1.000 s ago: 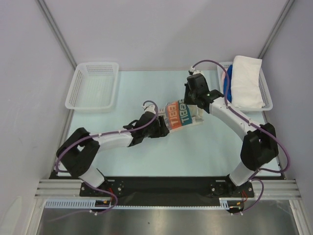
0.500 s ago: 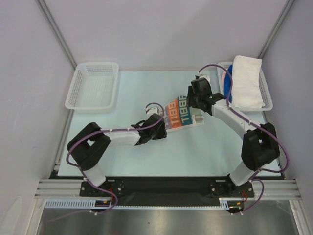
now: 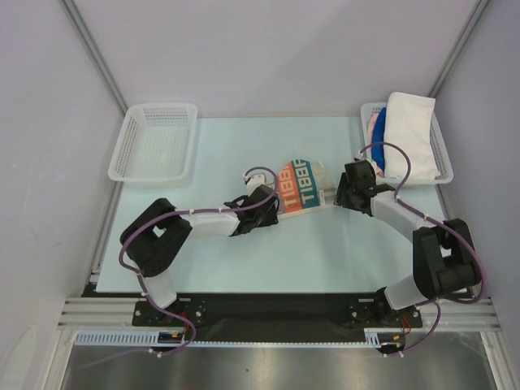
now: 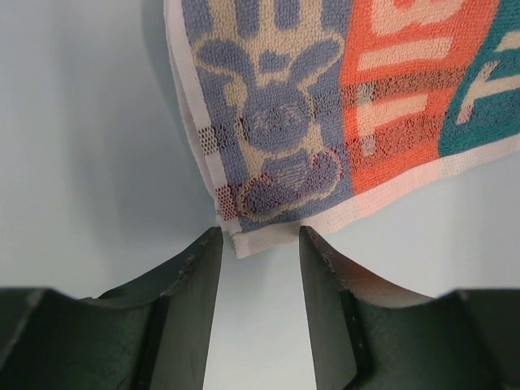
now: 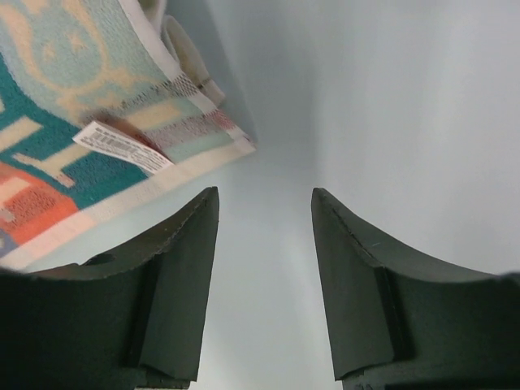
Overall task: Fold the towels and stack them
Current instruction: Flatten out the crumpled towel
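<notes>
A folded towel [image 3: 299,187], cream with orange and teal letter blocks, lies flat on the pale green table. In the left wrist view the towel [image 4: 325,97] shows a blue-grey rabbit, and its near corner sits just between the tips of my left gripper [image 4: 260,240], which is open and not pinching it. That left gripper [image 3: 274,203] is at the towel's near-left corner. My right gripper [image 3: 339,195] stands open just right of the towel. In the right wrist view the towel [image 5: 73,106] with its label lies up-left of the empty right gripper [image 5: 266,195].
A white mesh basket [image 3: 443,154] at the back right holds a folded white towel [image 3: 406,134] over pink and blue cloth [image 3: 374,124]. Another white mesh basket [image 3: 154,107] stands at the back left with nothing in it. Grey walls close in the table.
My right gripper has opened, let go of the towel and drawn back to the right. The left arm has shifted right, its jaws have narrowed, and the towel has settled flat.
</notes>
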Motion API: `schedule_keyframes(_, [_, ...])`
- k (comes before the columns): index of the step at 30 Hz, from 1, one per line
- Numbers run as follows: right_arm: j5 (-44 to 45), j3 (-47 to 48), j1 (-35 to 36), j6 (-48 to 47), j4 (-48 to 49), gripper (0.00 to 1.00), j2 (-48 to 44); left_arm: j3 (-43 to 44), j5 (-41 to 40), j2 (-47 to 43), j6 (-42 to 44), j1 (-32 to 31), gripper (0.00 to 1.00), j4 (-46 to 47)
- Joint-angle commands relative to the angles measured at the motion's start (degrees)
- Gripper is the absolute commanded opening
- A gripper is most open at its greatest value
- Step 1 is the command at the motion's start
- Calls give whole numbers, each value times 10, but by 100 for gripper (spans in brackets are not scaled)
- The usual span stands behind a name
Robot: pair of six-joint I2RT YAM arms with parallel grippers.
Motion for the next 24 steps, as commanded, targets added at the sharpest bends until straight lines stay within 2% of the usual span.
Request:
schedule_keyframes(1, [-37, 7, -4, 11, 76, 54, 33, 22, -20, 11, 7, 0, 49, -3])
schedule_keyframes(7, [-53, -1, -5, 19, 118, 54, 83, 22, -27, 18, 7, 3, 47, -14])
schedule_keyframes(15, [-59, -10, -5, 24, 135, 50, 115, 13, -14, 17, 5, 3, 34, -13])
schedule_keyframes(18, [-57, -15, -4, 26, 134, 45, 103, 5, -9, 7, 0, 2, 32, -16])
schedule_keyframes(24, [-53, -15, -3, 29, 123, 20, 88, -7, 0, -15, -3, 2, 21, -12])
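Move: The right hand goes for the towel's near right corner, some 3 cm ahead, 3 cm to its left and 5 cm below. On the towel a white tag lies about 4 cm ahead and 8 cm left of that hand, and a folded flap 7 cm ahead and 5 cm left. The left hand is already at the near left corner, roughly 1 cm ahead and 1 cm below, with the towel's middle about 12 cm ahead and 8 cm right. Down to the table, nearly 5 cm, and forward and left by some 2.5 cm each, the right hand drops onto the towel's near right corner, its open fingers then coming together on that corner. The left hand stays almost in place, half a centimetre lower, and narrows its fingers to pinch the near left corner. ##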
